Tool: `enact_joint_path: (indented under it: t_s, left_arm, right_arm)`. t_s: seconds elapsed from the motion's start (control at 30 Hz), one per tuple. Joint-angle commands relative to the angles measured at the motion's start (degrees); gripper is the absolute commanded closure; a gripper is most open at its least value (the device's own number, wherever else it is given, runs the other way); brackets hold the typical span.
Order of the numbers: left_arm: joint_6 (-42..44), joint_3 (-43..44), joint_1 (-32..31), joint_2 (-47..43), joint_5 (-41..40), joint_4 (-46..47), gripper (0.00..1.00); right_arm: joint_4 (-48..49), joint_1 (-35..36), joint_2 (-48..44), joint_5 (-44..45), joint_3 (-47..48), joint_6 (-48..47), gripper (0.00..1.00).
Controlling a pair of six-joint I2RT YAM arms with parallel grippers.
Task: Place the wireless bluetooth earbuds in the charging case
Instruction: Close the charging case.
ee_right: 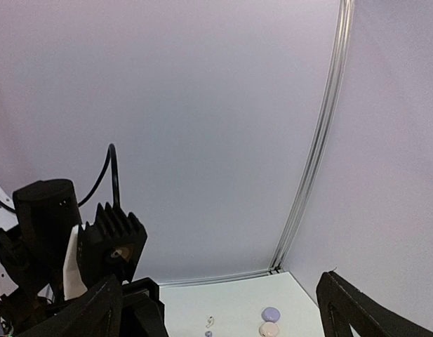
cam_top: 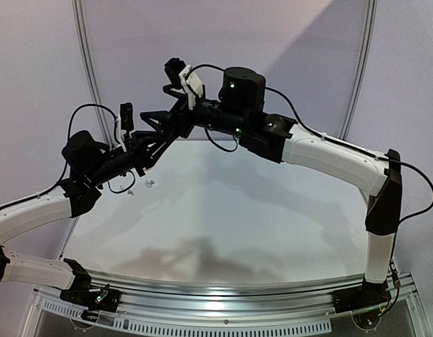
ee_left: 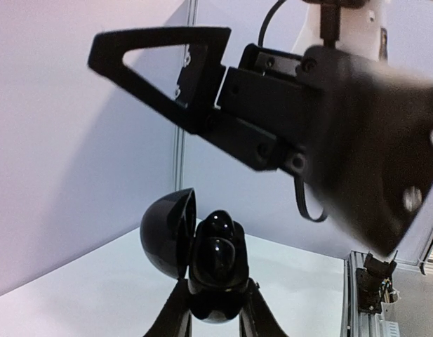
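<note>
In the left wrist view my left gripper (ee_left: 216,298) is shut on a glossy black charging case (ee_left: 217,288), held up off the table. Its domed lid (ee_left: 163,235) hangs open to the left. Two black earbuds (ee_left: 217,256) sit one above the other in the case's wells. My right gripper (ee_right: 230,330) stands wide open and empty, one of its triangular fingers (ee_left: 160,63) hanging just above the case. In the top view both grippers (cam_top: 149,140) meet at the back left. A pale earbud (ee_right: 211,321) lies on the table.
Two small pale buds (cam_top: 149,184) lie on the table below the grippers. A lavender puck (ee_right: 270,313) and a peach-white puck (ee_right: 269,328) rest near the far corner of the table. White walls and a metal corner rail (ee_right: 314,175) close in behind.
</note>
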Motion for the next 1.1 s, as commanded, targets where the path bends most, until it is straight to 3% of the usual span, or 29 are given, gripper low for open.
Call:
enact_joint_path:
  t_s: [0.0, 0.1, 0.27, 0.47, 0.57, 0.83, 0.93, 1.07]
  left_arm:
    - [1.0, 1.1, 0.4, -1.0, 1.2, -0.5, 1.00]
    - [1.9, 1.1, 0.4, -1.2, 1.7, -0.9, 1.00]
    - [6.3, 1.2, 0.4, -1.4, 3.6, -2.2, 1.00]
    - [18.7, 0.7, 0.9, -1.1, 13.3, -2.9, 1.00]
    - [31.6, 1.1, 1.1, -0.9, 19.3, -6.2, 1.00]
    - [75.0, 1.4, 1.1, -1.0, 15.7, -13.4, 1.00]
    - [84.2, 1.1, 1.1, -1.1, 13.9, -13.6, 1.00]
    - [88.1, 0.7, 1.0, -1.3, 11.4, -13.0, 1.00]
  right_arm:
    - [1.2, -2.1, -5.8, -4.3, -0.3, 6.5, 0.03]
    - [-1.2, -2.3, -7.1, -5.7, -0.2, 5.4, 0.11]
    - [-10.2, -2.8, -9.6, -8.3, 0.8, 3.3, 0.36]
    - [-21.3, -3.5, -10.4, -8.4, 2.0, 2.5, 0.39]
    - [-25.2, -4.4, -8.2, -9.3, 4.8, 7.3, 0.41]
    - [-28.8, -4.3, -3.0, -7.9, 5.2, 9.1, 0.52]
    - [-28.3, -3.5, -1.7, -8.5, 4.1, 10.0, 0.55]
    - [-28.0, -2.0, -0.7, -11.7, 1.8, 5.8, 0.56]
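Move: The open charging case is in the left gripper, its body just past the fingertips, some 2 cm to the right of that hand, 1 cm ahead and 2 cm up. From the empty right hand, the case body lies about 8 cm below, 3 cm to the right and 2 cm back. The open lid stands on the body's forward side, about 3 cm farther out. White earbuds lie on the table roughly 16 cm ahead of the right hand, 12 cm left and 44 cm below. Keep the charging case pinched in the left gripper and roll it some 70 degrees about its fingers, forward side upward, while drawing it back and down 4 cm or so. Lift the right gripper clear, up and to the right with a little back, then sink it about 12 cm, easing left and forward, narrowing its wide-open fingers to about half and tipping them downward. ##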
